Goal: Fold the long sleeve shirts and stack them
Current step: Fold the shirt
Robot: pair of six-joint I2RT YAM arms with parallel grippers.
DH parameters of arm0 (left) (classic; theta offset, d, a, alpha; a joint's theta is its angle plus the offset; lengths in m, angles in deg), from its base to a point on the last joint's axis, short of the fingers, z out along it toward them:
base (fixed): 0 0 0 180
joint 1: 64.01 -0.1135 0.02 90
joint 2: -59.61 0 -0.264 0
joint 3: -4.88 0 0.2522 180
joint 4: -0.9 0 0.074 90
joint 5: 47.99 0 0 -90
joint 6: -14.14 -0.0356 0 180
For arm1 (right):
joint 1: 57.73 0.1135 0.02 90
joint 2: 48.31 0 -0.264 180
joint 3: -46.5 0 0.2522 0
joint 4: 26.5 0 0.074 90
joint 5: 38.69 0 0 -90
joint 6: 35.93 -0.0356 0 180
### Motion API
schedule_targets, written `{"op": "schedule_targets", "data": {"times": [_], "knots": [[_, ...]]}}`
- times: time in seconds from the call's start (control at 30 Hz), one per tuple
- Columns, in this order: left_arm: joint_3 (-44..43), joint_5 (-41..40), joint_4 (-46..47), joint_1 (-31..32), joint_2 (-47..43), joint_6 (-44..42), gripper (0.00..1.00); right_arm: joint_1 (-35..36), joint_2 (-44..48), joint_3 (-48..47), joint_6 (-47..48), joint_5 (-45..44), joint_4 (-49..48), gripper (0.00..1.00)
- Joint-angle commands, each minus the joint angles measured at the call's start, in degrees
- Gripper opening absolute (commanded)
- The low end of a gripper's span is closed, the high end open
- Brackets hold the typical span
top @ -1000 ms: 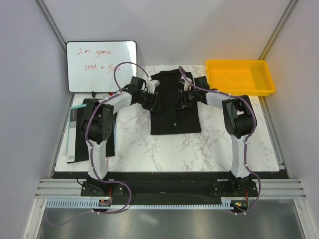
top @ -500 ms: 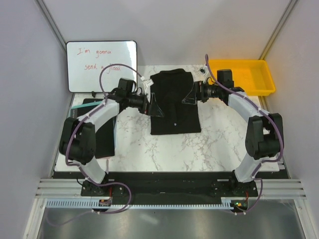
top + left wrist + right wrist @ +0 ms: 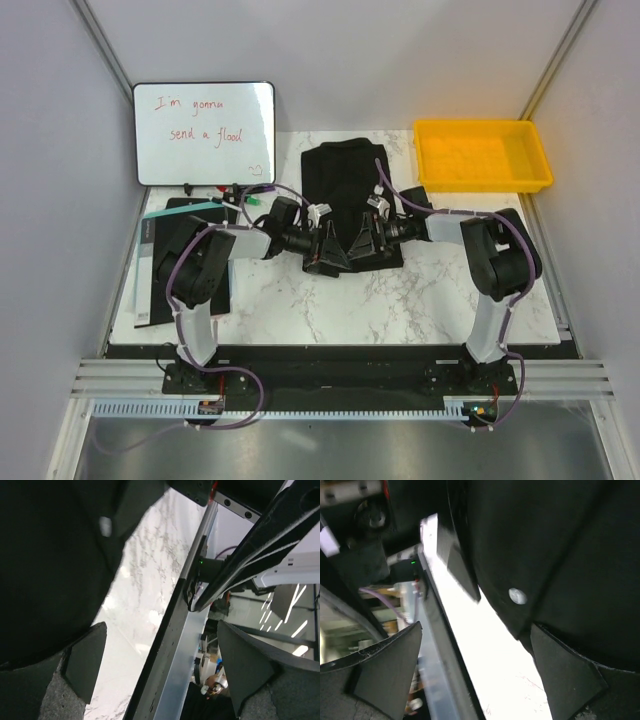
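A black long sleeve shirt [image 3: 345, 180] lies folded into a tall rectangle at the middle of the marble table [image 3: 300, 300]. Both grippers sit low at its near edge, pointing toward each other. My left gripper [image 3: 325, 250] is open; in the left wrist view its fingers [image 3: 85, 665] stand wide apart [image 3: 165, 670] with only table between them, and the shirt [image 3: 50, 565] with a pale button [image 3: 105, 526] lies beside them. My right gripper [image 3: 359, 243] is open too [image 3: 475, 675]. Its right finger [image 3: 570, 680] sits against the shirt's edge [image 3: 560, 540] near a button [image 3: 518, 596].
A whiteboard [image 3: 203, 132] with red writing leans at the back left, with markers [image 3: 235, 192] below it. A yellow tray [image 3: 482, 155] stands at the back right. A flat black board [image 3: 155, 265] lies at the left under the left arm.
Both arms swung out from the shirt's upper sides and came down to its near edge. Both grippers went from partly shut to wide open.
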Motion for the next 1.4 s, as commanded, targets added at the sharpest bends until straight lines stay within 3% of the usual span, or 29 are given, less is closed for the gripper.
{"op": "schedule_targets", "data": {"times": [0.0, 0.33, 0.43, 0.57, 0.6, 0.67, 0.7, 0.73, 0.83, 0.93, 0.97, 1.0, 1.03, 1.07, 1.13, 1.2, 1.37], "knots": [[1.82, -0.4, 5.67, -3.9, 4.23, 3.97, 0.97, -4.2, -6.29, 2.2, 2.33, 2.02, -0.29, 0.98], [9.56, -1.27, 10.76, -8.38, 5.73, 5.55, 0.94, -8.42, -10.87, 5.54, 13.93, 5.71, 7.35, 0.98], [11.76, -0.14, 12.78, -10.23, 4.24, 5.99, 0.93, -9.83, -10.35, 4.85, 21.56, 7.03, 15.07, 0.98], [11.94, 3.72, 12.71, -10.41, -5.57, 2.84, 0.91, -9.74, -4.83, -0.16, 38.69, 9.14, 37.44, 0.98], [10.81, 4.0, 8.09, -10.41, -7.69, 1.35, 0.91, -9.83, -3.68, -1.13, 43.33, 9.58, 40.47, 0.98], [6.78, 5.39, 1.4, -10.5, -13.22, -5.93, 0.9, -10.79, -0.95, -3.5, 46.44, 10.2, 46.96, 0.98], [5.01, 5.4, -8.64, -10.5, -14.73, -9.62, 0.9, -11.32, -0.68, -4.21, 50.02, 10.9, 49.0, 0.98], [3.17, 5.06, -13.79, -10.5, -16.31, -19.22, 0.9, -11.67, -0.68, -7.0, 52.5, 10.38, 51.63, 0.98], [-1.85, -1.33, -26.54, -9.19, -21.94, -37.52, 0.89, -12.81, -2.6, -13.41, 56.56, 10.72, 58.77, 0.96], [-0.64, -14.94, -25.54, -4.03, -26.78, -48.21, 0.86, -12.56, -4.53, -19.47, 54.9, 12.57, 57.47, 0.92], [2.07, -21.08, -24.23, -2.08, -28.18, -51.02, 0.83, -12.38, -5.33, -21.16, 53.07, 11.35, 55.72, 0.86], [4.1, -25.75, -21.78, 0.46, -29.41, -57.49, 0.81, -12.29, -5.94, -22.57, 49.65, 9.69, 52.66, 0.82], [6.47, -30.32, -16.01, 6.15, -32.21, -61.29, 0.78, -12.12, -6.12, -23.63, 45.62, 4.45, 43.49, 0.77], [11.45, -35.67, -12.47, 8.64, -33.28, -65.51, 0.73, -11.94, -5.6, -23.38, 36.35, 1.44, 38.0, 0.69], [16.14, -38.53, -5.35, 14.08, -34.87, -75.63, 0.7, -10.46, -3.76, -22.59, 31.36, -6.11, 26.76, 0.61], [19.75, -41.08, 1.61, 17.17, -33.83, -82.65, 0.66, -9.05, -4.36, -25.37, 30.19, -12.55, 25.47, 0.55], [22.75, -46.01, 12.58, 25.09, -27.07, -89.27, 0.63, -3.69, -5.68, -27.51, 34.06, -21.24, 22.84, 0.47]]}}
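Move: Both wide-open grippers are side-on near the shirt's near hem, low over the cloth. From the left hand the shirt's middle lies about 12 cm ahead and 3 cm right, 5 cm down; the hem's middle is 2 cm back and 3 cm right. From the right hand the shirt's middle is some 10 cm ahead and 3 cm left, 5 cm down, the hem's middle 5 cm back and 3 cm left, and the yellow bin roughly 21 cm ahead, 27 cm right. Spread the hands apart low over the shirt: sink each 2-3 cm with lower fingers down at the cloth, slide the left about 6 cm left, the right some 7 cm right and 5 cm back. Then lift and swing the left back past the near hem, rolling it about 85 degrees and lowering it again; lift the right and send it 13 cm forward over the shirt. Partly close both grippers. ##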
